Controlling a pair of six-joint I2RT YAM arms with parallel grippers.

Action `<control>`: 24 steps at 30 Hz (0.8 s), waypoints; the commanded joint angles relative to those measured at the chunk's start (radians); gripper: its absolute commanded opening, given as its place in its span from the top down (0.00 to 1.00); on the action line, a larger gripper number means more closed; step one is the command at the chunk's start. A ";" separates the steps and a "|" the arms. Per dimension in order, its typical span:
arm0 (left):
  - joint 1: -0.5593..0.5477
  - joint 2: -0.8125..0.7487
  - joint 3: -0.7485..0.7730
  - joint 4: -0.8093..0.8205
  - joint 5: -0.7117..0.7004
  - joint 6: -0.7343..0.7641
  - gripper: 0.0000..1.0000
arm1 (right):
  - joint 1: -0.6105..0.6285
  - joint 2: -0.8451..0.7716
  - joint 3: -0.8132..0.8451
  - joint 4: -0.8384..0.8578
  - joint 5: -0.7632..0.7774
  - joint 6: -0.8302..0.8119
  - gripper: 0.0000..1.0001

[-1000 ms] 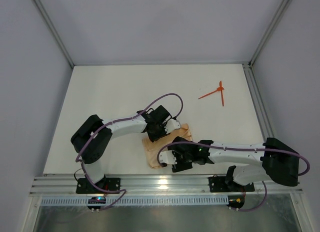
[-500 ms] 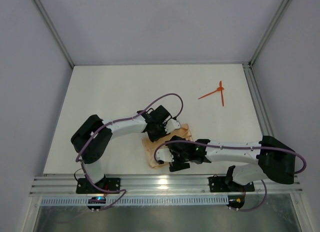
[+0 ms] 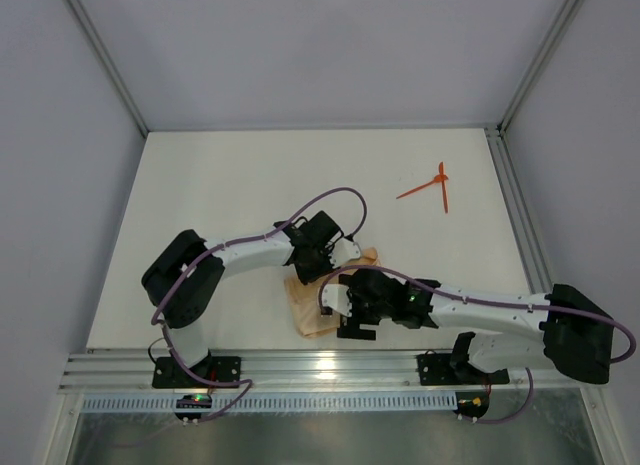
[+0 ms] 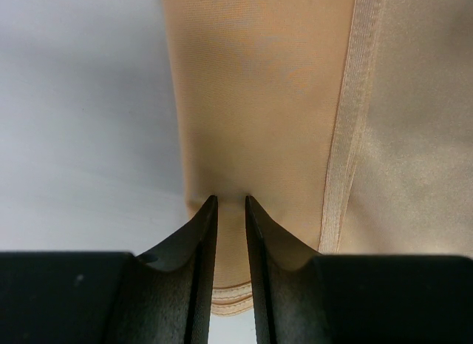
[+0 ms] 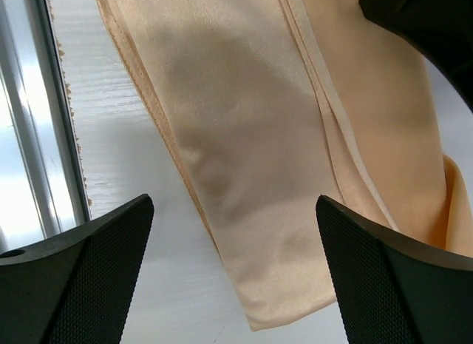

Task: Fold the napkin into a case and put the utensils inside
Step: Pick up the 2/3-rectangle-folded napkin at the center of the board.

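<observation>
The peach-orange napkin lies folded into a narrow strip near the table's front edge, its hemmed edges showing. My left gripper sits at the strip's far end, its jaws drawn to a narrow gap with cloth filling it. My right gripper hangs over the strip's near end with its jaws spread wide and nothing between them. The utensils, two thin orange-red sticks, lie crossed at the far right of the table, away from both grippers.
An aluminium rail runs along the near table edge, close to the napkin's near end. Metal frame posts border the right side. The left arm's purple cable loops above the napkin.
The right gripper's jaws have spread wider over the napkin's near end, and the right arm's rear links have swung to the right. The left gripper has stayed put.
</observation>
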 commanded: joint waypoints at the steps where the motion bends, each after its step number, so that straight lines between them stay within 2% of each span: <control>1: 0.001 0.078 -0.037 -0.033 0.011 0.016 0.77 | -0.050 -0.043 0.032 0.020 -0.150 0.028 0.06; 3: 0.001 0.078 -0.036 -0.034 0.011 0.016 0.76 | -0.077 -0.023 0.040 -0.028 -0.221 -0.048 0.17; 6: 0.001 0.078 -0.034 -0.035 0.011 0.016 0.77 | -0.111 0.017 0.068 -0.114 -0.316 -0.142 0.18; 15: 0.001 0.081 -0.031 -0.035 0.018 0.024 0.77 | -0.136 0.175 0.131 -0.128 -0.223 -0.176 0.20; 21: 0.001 0.085 -0.033 -0.036 0.024 0.024 0.77 | -0.124 0.226 0.138 -0.151 -0.122 -0.179 0.32; 24: 0.001 0.087 -0.028 -0.041 0.022 0.027 0.77 | -0.101 0.233 0.131 -0.151 -0.089 -0.179 0.42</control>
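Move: The folded napkin's middle lies about 6 cm ahead, 4 cm to the left and 4 cm below the right hand, its near long edge running beneath the open fingers. The left gripper is some 10 cm ahead and 8 cm left of this hand, the board's front rail about 8 cm straight back. From the left hand, resting over the napkin's far side, that middle lies 4 cm back and 4 cm to the right, about 1 cm lower. After a slight rise, the right hand lowers about 3 cm astride the napkin's near edge, fingers closing partway. ##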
